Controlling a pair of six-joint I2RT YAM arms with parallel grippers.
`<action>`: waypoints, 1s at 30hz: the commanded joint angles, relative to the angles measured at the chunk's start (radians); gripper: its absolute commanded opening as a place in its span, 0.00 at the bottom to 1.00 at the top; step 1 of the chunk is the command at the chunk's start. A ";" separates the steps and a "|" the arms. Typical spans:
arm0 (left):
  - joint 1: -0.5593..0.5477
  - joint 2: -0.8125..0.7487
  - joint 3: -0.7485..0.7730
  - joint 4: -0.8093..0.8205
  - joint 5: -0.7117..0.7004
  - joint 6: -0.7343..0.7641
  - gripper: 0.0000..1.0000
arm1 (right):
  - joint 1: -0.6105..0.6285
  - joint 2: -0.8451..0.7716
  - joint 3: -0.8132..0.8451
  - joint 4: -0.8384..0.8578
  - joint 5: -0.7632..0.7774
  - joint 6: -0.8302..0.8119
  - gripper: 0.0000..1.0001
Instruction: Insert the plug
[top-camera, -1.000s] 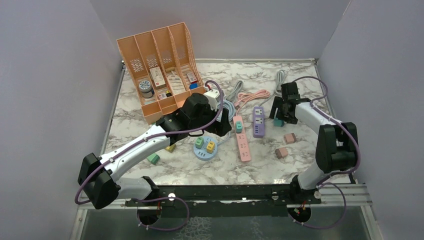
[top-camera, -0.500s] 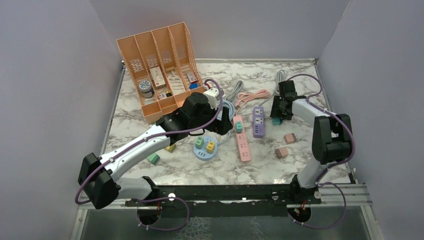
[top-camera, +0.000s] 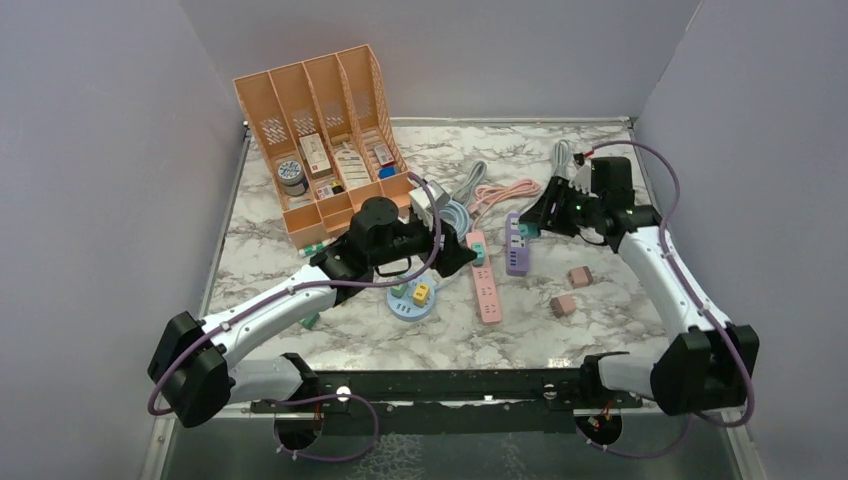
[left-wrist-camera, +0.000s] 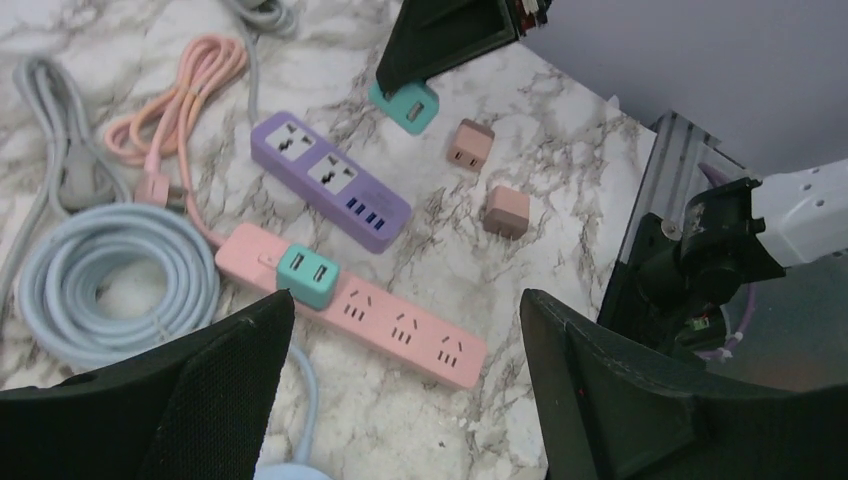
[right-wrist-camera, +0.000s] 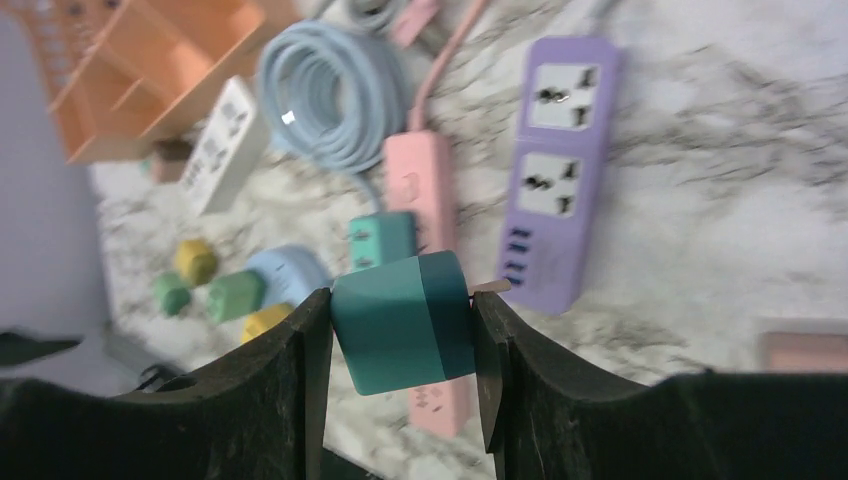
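Observation:
My right gripper (top-camera: 531, 224) is shut on a teal plug adapter (right-wrist-camera: 405, 322) and holds it in the air over the purple power strip (top-camera: 517, 243); one metal prong shows at its right side. The plug also shows in the left wrist view (left-wrist-camera: 405, 106). A pink power strip (top-camera: 485, 280) lies left of the purple one, with another teal adapter (top-camera: 478, 253) plugged into its far end and three free sockets (left-wrist-camera: 400, 325). My left gripper (left-wrist-camera: 405, 300) is open and empty, hovering above the pink strip's left side.
An orange organizer (top-camera: 320, 140) stands at the back left. A round blue socket hub (top-camera: 412, 297) holds green and yellow plugs. Two pink adapters (top-camera: 579, 276) lie right of the strips. A white strip (top-camera: 425, 192), a blue cable coil (left-wrist-camera: 110, 270) and pink and grey cords lie behind.
My right arm has swung outward and carried the teal plug left, from beside the purple strip to above it. My left arm has turned a little and shifted slightly right.

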 joint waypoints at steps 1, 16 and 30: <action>-0.015 -0.003 -0.056 0.357 0.188 0.195 0.84 | -0.003 -0.133 -0.091 -0.044 -0.367 0.143 0.28; -0.160 0.193 0.072 0.414 0.344 0.446 0.77 | -0.002 -0.445 -0.423 0.446 -0.790 0.862 0.29; -0.163 0.187 0.005 0.554 0.276 0.327 0.49 | -0.002 -0.473 -0.430 0.563 -0.789 0.990 0.30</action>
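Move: The teal plug, already pinched in the right hand, lies about 16 cm to the right of the empty left hand, 7 cm ahead and 8 cm below; the left gripper waits correspondingly 16 cm left of the right hand, 7 cm back and 8 cm up. From the right hand, the purple power strip is 4 cm ahead and level sideways, the pink power strip 4 cm back and 6 cm left, both about 14 cm below. The right hand keeps its pinch on the teal plug and swings it back about 13 cm, up and to the left towards the left gripper, rolling some 55 degrees, left side rising, so that its fingers come from steeply down to nearly level, pointing left. The open left hand comes right and back, rising a little, turns clockwise with its fingertips tipping up, and once there closes its fingers on the plug opposite the right hand's, both gripping it. ##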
